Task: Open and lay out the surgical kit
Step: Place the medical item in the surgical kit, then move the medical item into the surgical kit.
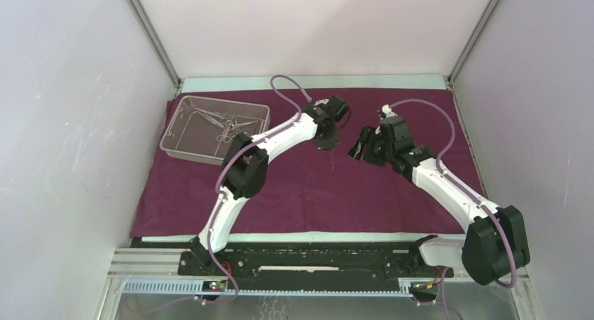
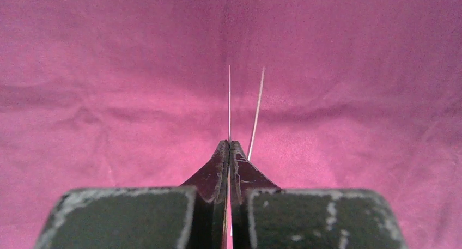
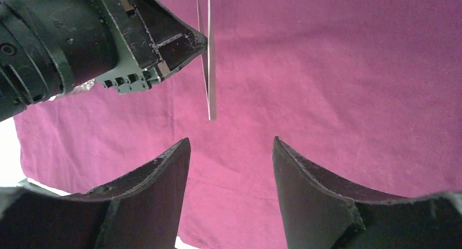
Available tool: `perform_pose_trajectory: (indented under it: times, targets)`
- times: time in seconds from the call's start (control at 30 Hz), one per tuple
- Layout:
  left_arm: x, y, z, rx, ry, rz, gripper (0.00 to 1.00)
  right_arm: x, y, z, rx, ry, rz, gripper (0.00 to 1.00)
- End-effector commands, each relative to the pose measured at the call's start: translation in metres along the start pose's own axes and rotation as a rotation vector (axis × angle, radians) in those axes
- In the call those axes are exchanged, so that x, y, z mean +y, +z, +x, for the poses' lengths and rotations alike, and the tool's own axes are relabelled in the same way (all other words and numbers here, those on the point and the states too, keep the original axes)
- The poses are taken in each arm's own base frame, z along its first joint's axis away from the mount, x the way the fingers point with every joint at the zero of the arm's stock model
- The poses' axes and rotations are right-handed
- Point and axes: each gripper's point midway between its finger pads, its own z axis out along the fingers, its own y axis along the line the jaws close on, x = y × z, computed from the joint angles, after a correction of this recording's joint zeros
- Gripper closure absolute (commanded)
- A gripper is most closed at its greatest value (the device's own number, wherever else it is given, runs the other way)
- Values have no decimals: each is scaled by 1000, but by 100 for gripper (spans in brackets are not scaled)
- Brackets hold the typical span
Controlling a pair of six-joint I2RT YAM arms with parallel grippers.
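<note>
The maroon cloth wrap [image 1: 308, 194] lies spread flat over the table. The silver wire-mesh tray [image 1: 175, 127] stands on its far left corner, with scissors and forceps [image 1: 224, 120] inside. My left gripper [image 1: 328, 139] hovers over the cloth's middle, shut on thin steel tweezers [image 2: 256, 110] whose two prongs point to the back, about level with the cloth. In the right wrist view the tweezers [image 3: 210, 80] are held by the left gripper [image 3: 180, 42]. My right gripper [image 1: 357, 150] is just to the right of them, open, with only cloth showing between its fingers [image 3: 163, 172].
Grey enclosure walls stand on the left, right and back. The cloth's near edge ends short of the metal rail [image 1: 315, 260] that carries the arm bases. A pale strip of table [image 1: 315, 82] shows behind the cloth.
</note>
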Motion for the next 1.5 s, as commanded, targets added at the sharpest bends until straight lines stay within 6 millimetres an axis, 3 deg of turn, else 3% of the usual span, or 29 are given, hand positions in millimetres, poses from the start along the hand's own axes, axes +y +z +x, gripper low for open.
perform_pose_trajectory:
  times: [0.0, 0.17, 0.33, 0.47, 0.77, 0.9, 1.03, 1.23, 1.37, 1.47]
  targets:
    - [-25, 6, -10, -37, -62, 51, 100, -2, 0, -5, -39, 16, -24, 34]
    - [-23, 26, 3, -4, -61, 43, 98, -8, 6, 1, -22, 14, -15, 34]
    - [-29, 23, -2, -16, -49, 69, 80, -11, 11, 2, -14, 6, -10, 34]
    - [-29, 5, -15, -49, -22, 83, 65, -11, 14, 1, -18, 1, -12, 34]
    - [-1, -59, -61, -163, 18, 98, 59, -12, 36, -2, 7, -4, -2, 34]
    - [31, -88, -75, -214, 30, 66, 59, -12, 54, -3, 23, -20, 27, 35]
    - [83, -102, -82, -240, 31, 4, 60, -12, 69, 2, 56, -39, 56, 37]
    - [162, -105, -82, -244, -6, -118, 63, -15, 80, 6, 69, -42, 72, 38]
    - [191, -99, -90, -233, -28, -142, 64, -13, 82, 5, 74, -44, 68, 39]
    - [197, -89, -109, -236, -22, -140, 64, -12, 83, 4, 76, -49, 64, 39]
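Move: The left hand holds the tweezers over the cloth; the bare spot for them is almost straight below, about 5 cm down and 1 cm to its right. The tray lies some 38 cm to its left and 8 cm farther out, with the scissors in it about 34 cm left and 9 cm ahead. From the right hand that spot is about 5 cm ahead, 7 cm left and 12 cm down. Left lowers the tweezers 5 cm, releases, rises and swings 23 cm left to the tray; right sinks 8 cm. ##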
